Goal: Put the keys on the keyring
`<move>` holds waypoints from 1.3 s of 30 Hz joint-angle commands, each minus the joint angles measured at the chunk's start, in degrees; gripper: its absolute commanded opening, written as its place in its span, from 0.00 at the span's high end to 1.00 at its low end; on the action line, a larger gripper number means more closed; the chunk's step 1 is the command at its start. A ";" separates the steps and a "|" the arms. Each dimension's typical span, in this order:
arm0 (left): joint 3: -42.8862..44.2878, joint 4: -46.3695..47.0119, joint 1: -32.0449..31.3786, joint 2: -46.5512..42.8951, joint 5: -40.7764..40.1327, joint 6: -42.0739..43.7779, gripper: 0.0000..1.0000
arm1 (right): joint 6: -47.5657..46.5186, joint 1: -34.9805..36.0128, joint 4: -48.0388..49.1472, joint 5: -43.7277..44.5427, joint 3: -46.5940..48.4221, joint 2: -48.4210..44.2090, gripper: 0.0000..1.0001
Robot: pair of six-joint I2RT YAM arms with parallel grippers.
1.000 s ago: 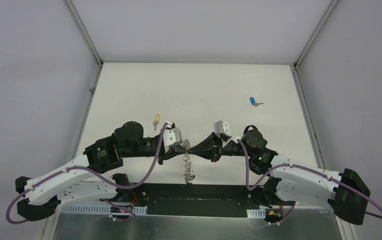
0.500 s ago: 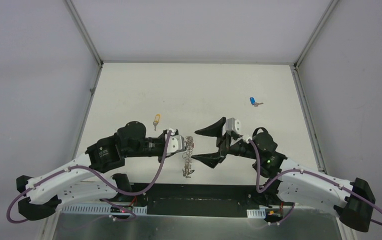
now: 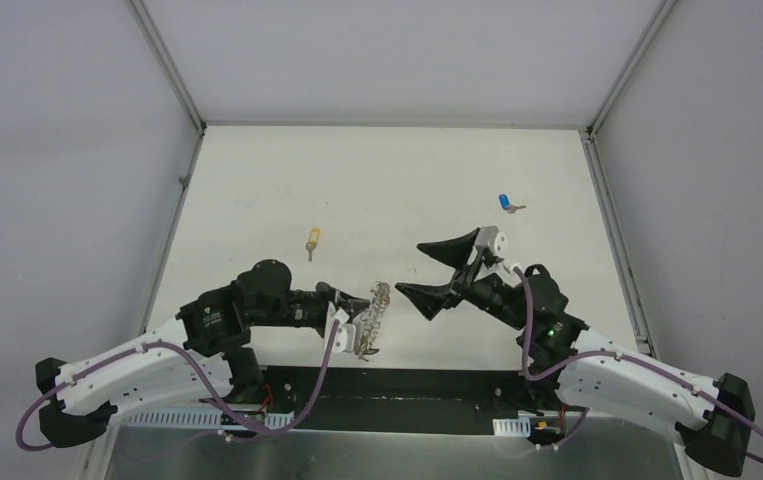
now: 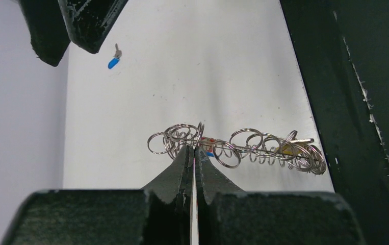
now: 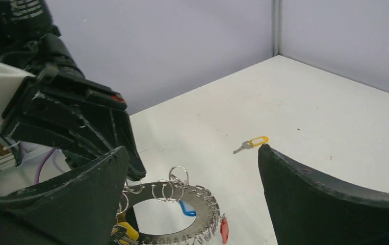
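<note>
The keyring (image 3: 371,320) is a grey metal ring hung with wire loops. It hangs edge-on from my left gripper (image 3: 359,304), whose jaws are shut on its rim (image 4: 195,148). Red, blue and yellow key tags hang on the keyring (image 5: 205,212). My right gripper (image 3: 429,272) stands wide open just right of it, touching nothing, with the keyring beyond its fingertips (image 5: 192,149). A loose yellow-headed key (image 3: 312,240) lies on the table behind my left arm. A loose blue-headed key (image 3: 504,203) lies further back on the right.
The white table (image 3: 397,170) is walled by grey panels on the left, the back and the right. A black strip (image 3: 387,385) runs along the near edge between the arm bases.
My right gripper has let go of the keyring, opened wide and drawn back to the right. My left gripper has lowered the keyring slightly.
</note>
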 commanded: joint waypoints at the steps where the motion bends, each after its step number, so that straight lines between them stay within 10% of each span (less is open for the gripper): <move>1: -1.15 8.05 0.17 -2.40 1.99 3.13 1.00 | 4.63 0.06 -3.49 8.38 1.04 -1.30 0.00; 9: -0.88 9.20 0.14 -1.03 -3.04 -15.92 1.00 | 12.76 -4.02 -12.50 5.33 6.79 4.14 0.00; 23: -0.71 11.95 0.15 2.86 -6.55 -31.50 1.00 | 29.65 -34.77 -29.81 -19.63 24.26 25.81 0.00; 39: -1.47 16.55 0.15 6.84 -3.66 -33.24 1.00 | 24.95 -56.14 -53.79 2.95 39.02 51.70 0.09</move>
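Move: The empty right hand's next thing, the blue-tagged key, lies on the table about 38 cm ahead, 27 cm to its right and some 29 cm below. The keyring, already gripped in the left fingers, hangs close by: about 6 cm back, 7 cm to the right hand's left and 8 cm lower. The loose yellow-tagged key lies some 26 cm ahead of the right hand, 22 cm to its left. From the left hand, the blue-tagged key is about 43 cm ahead, 34 cm right and 24 cm below. The right hand, fingers wide open throughout, leaves the keyring and sweeps towards the blue-tagged key, forward about 24 cm in all, with most of its rightward swing and sinking in the later part, while the wrist tips down and turns clockwise until the fingers slant forward and down, still short of the key. Meanwhile the left hand keeps its pinch on the keyring, rolls some 30 degrees and eases a little to the right and down. ##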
